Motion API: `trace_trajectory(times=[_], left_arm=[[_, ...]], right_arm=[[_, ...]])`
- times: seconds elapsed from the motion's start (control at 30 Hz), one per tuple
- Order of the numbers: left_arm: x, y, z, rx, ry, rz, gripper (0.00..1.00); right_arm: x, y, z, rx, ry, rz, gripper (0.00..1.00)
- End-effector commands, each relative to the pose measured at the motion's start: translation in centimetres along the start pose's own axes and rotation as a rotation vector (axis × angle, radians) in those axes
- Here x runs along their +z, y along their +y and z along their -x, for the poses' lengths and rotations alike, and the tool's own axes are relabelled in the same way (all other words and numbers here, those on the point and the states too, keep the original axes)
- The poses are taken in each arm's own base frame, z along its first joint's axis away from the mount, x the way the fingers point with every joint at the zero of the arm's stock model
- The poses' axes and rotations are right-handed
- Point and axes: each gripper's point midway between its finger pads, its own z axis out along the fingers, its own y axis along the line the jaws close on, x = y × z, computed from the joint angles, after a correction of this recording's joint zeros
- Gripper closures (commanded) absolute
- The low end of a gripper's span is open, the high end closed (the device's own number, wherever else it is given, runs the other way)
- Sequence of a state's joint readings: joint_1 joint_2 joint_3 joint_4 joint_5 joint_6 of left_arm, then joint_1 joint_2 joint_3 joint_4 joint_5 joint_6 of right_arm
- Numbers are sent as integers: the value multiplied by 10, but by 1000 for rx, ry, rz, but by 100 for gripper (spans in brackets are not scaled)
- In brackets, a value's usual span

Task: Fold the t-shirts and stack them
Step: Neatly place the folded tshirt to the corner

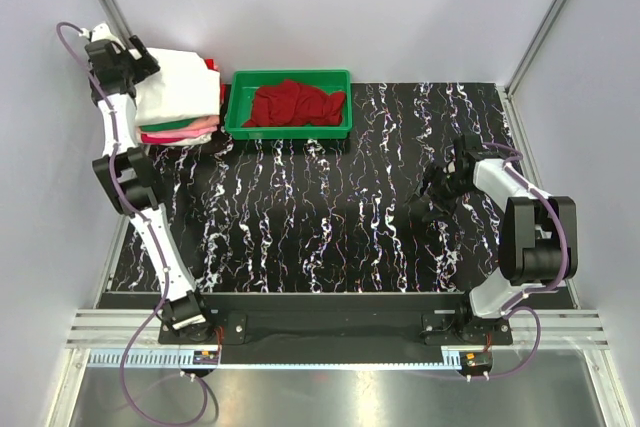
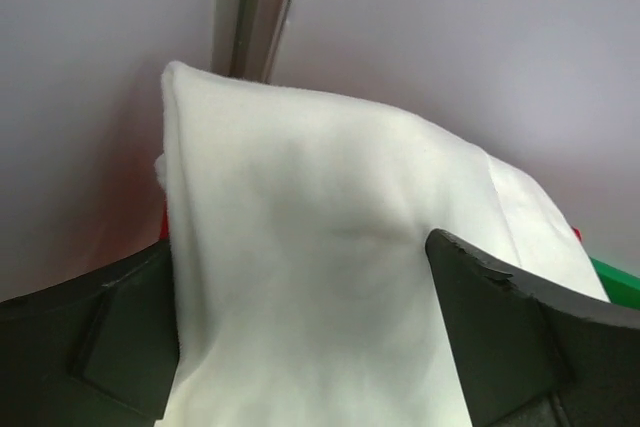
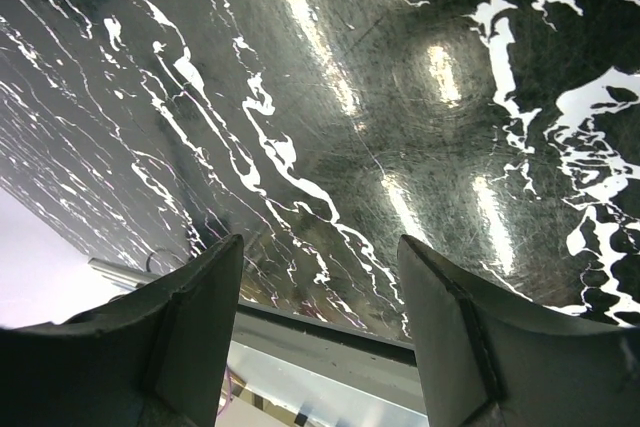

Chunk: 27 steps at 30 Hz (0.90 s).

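Observation:
A stack of folded t-shirts stands at the back left corner, with a white t-shirt on top and green, pink and red layers under it. My left gripper is at the stack's left edge; in the left wrist view it is open, with the white t-shirt lying between its wide-apart fingers. A crumpled red t-shirt lies in the green tray. My right gripper is open and empty, low over the table at the right; in the right wrist view it holds nothing.
The black marbled table runs between the arms. The green tray stands at the back, right of the stack, and its corner shows in the left wrist view. White walls and a metal post stand close behind the stack.

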<state>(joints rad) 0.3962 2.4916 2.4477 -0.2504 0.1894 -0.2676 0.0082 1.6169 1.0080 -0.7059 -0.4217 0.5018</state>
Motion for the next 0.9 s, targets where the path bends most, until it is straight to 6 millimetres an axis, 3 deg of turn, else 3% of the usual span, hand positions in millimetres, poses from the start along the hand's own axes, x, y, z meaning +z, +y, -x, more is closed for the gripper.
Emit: trace_trajectory(times=[0.0, 0.1, 0.17, 0.2, 0.27, 0.33, 0.37, 0.4, 0.43, 0.5, 0.57, 0.67, 0.8, 0.87], left_arm=[[-56, -22, 99, 68, -199, 74, 1], [-78, -25, 116, 66, -219, 129, 1], [-86, -18, 115, 43, -205, 186, 1], [-84, -21, 104, 43, -180, 184, 1], [-93, -39, 111, 70, -204, 146, 1], [-92, -78, 109, 130, -224, 66, 1], [-90, -107, 103, 187, -220, 2, 1], [-77, -121, 89, 209, -198, -41, 1], [-78, -138, 99, 223, -225, -73, 1], [-69, -167, 85, 233, -210, -122, 1], [-53, -183, 63, 243, -193, -129, 1], [-34, -196, 36, 234, -172, -152, 1], [-7, -193, -6, 214, -109, -148, 1], [1, -186, -16, 216, -100, -117, 1]], right_arm=[[-13, 17, 3, -46, -41, 57, 30], [-17, 18, 1, -60, -48, 67, 30], [-20, 19, 1, -66, -57, 71, 30], [-19, 19, 1, -65, -57, 73, 29], [-18, 20, 0, -66, -53, 83, 30], [-16, 21, -1, -66, -46, 91, 30], [-15, 21, -1, -65, -42, 93, 30], [-16, 22, 0, -66, -44, 93, 30], [-16, 21, 0, -68, -44, 93, 30], [-18, 22, 0, -77, -51, 94, 30], [-19, 21, 1, -77, -57, 89, 30], [-19, 20, 0, -80, -59, 83, 30], [-17, 16, -1, -77, -53, 72, 29], [-16, 15, -1, -77, -52, 69, 29]])
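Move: The folded white t-shirt lies on the pile just under the left hand, its middle about 11 cm to the right, 11 cm back and 4 cm below; its far right corner is some 21 cm to the right, a centimetre back and 2 cm lower. The pile's middle is about 12 cm back, 13 cm right, 10 cm down, the green bin's roughly 41 cm right, 12 cm back, 16 cm down. From the right hand the t-shirt lies some 73 cm left, 31 cm ahead and 10 cm up. The t-shirt, already released, is left at its left edge as the wide-open left hand rises about 13 cm, drawing back slightly, then swings some 20 cm right over the shirt towards its far right corner. There the hand sinks most of the way again while reaching forward, having rolled its left side up and turned slightly clockwise. ##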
